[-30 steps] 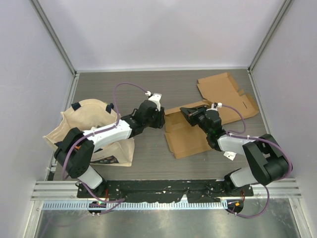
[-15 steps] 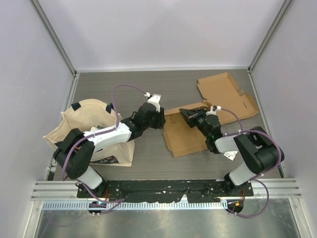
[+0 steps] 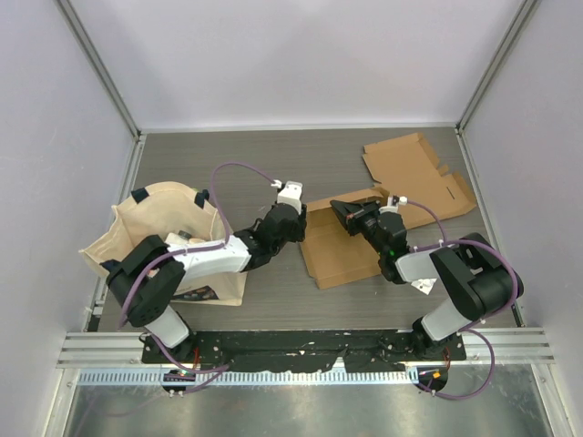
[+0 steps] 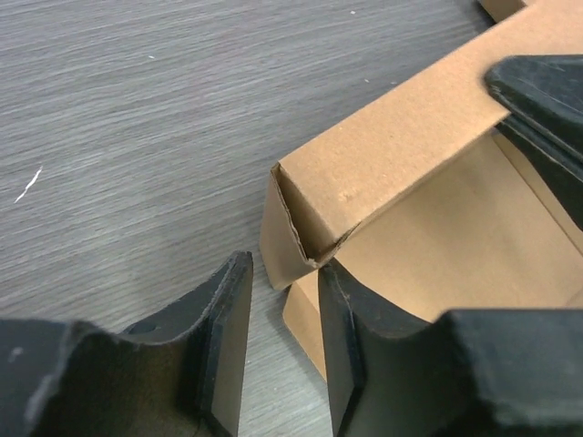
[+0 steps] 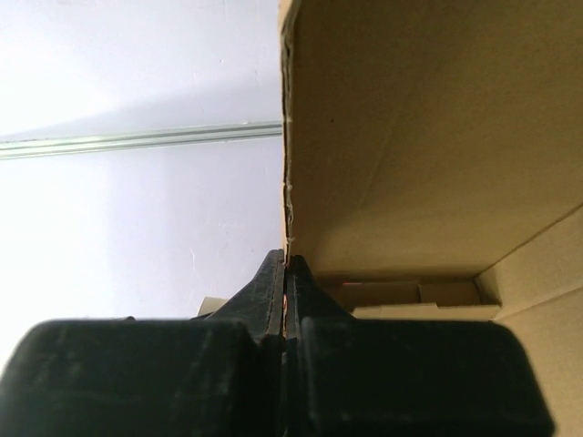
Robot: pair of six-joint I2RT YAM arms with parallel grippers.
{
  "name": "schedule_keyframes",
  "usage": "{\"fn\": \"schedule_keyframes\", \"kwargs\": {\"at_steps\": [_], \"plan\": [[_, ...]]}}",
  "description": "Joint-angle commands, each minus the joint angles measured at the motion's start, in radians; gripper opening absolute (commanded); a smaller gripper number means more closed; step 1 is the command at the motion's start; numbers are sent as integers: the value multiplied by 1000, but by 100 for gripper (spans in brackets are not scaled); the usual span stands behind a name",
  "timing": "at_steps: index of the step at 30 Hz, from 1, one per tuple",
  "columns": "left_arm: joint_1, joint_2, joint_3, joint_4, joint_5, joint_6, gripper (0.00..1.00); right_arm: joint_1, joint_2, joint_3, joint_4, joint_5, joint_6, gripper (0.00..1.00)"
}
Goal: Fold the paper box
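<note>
The paper box (image 3: 344, 248) is a brown cardboard blank lying partly folded mid-table, with its far wall standing up. My right gripper (image 3: 337, 207) is shut on the top edge of that wall; the right wrist view shows the cardboard edge (image 5: 288, 218) pinched between the jaws (image 5: 287, 264). My left gripper (image 4: 283, 269) is open, low over the table at the box's left corner (image 4: 305, 223). That folded corner sits just ahead of the fingertips, close to the right finger (image 4: 342, 319). In the top view the left gripper (image 3: 303, 228) is at the box's left edge.
A beige cloth tote bag (image 3: 164, 237) lies at the left under my left arm. A second flat cardboard blank (image 3: 414, 173) lies at the back right. Enclosure walls and metal posts ring the table.
My left arm has turned its wrist a little, keeping its open jaws at the box's left corner. The right gripper has kept its hold while the box shifted slightly.
</note>
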Motion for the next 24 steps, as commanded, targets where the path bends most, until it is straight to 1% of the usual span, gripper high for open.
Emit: {"fn": "schedule_keyframes", "kwargs": {"at_steps": [1, 3, 4, 5, 7, 9, 10, 11, 12, 13, 14, 15, 16, 17, 18, 19, 20, 21, 22, 23, 24], "plan": [[-25, 59, 41, 97, -202, -11, 35, 13, -25, -11, -28, 14, 25, 1], [-41, 83, 61, 103, -302, -12, 29, 15, -30, -12, -36, 20, 34, 1], [-56, 106, 66, 106, -325, -4, 28, 15, -30, -7, -39, 22, 36, 1], [-62, 114, 66, 135, -389, 3, 28, 16, -28, -4, -43, 20, 43, 1], [-76, 134, 58, 176, -429, 16, 27, 21, -20, -1, -42, 20, 56, 1], [-76, 171, 55, 253, -449, 31, 27, 29, -10, 3, -43, 22, 66, 1], [-78, 183, 64, 252, -462, 32, 26, 35, -7, 3, -45, 26, 73, 1], [-78, 213, 90, 246, -477, 35, 23, 42, -2, 3, -42, 26, 86, 1], [-79, 229, 107, 235, -532, 35, 21, 47, 6, 3, -39, 31, 97, 1], [-79, 249, 122, 214, -557, 34, 18, 53, 10, -3, -34, 31, 111, 1], [-81, 289, 166, 189, -595, 25, 7, 59, 19, -6, -20, 63, 125, 1], [-82, 319, 197, 149, -654, 5, 3, 74, 26, -10, -1, 71, 146, 1], [-82, 348, 237, 20, -755, -42, 0, 84, 24, -20, 6, 83, 155, 1], [-81, 378, 339, -77, -814, -96, 0, 93, 23, -24, 12, 115, 163, 1], [-82, 439, 390, -172, -839, -147, 0, 113, 15, -24, -6, 129, 169, 1], [-82, 454, 427, -298, -869, -188, 0, 119, 1, -23, -22, 138, 169, 1], [-81, 458, 437, -293, -856, -213, 0, 125, -3, -20, -34, 151, 168, 1], [-82, 435, 410, -253, -841, -196, 0, 127, -10, -17, -67, 158, 166, 1], [-82, 412, 373, -115, -813, -161, 0, 127, -17, -12, -80, 163, 165, 1], [-82, 393, 297, -46, -758, -91, 0, 124, -16, -11, -85, 161, 163, 1], [-82, 377, 271, -5, -726, -69, 0, 124, -17, -12, -76, 161, 157, 1]]}}
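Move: The left corner of the box's raised far wall, where a small end flap hangs down, is just beyond the half-open left fingers: about 3 cm ahead, 1 cm to their right and near their height. The middle of the box tray lies about 8 cm right of the left hand, 4 cm back and 9 cm lower. A flat cardboard sheet is some 28 cm to the left hand's right and 12 cm ahead. From the right hand, that corner lies about 6 cm left, level in reach and 3 cm lower. Forward and a little down, about 7 cm by 2.5 cm, the left hand drives into the wall's left corner, sinking first and then reaching, while the wrist swings some 30 degrees counter-clockwise so the fingers point more nearly straight ahead. The half-open fingers shut on the corner's end flap just under the rim. The right fingers keep their pinch on the wall's edge almost in place, rolling slightly. ##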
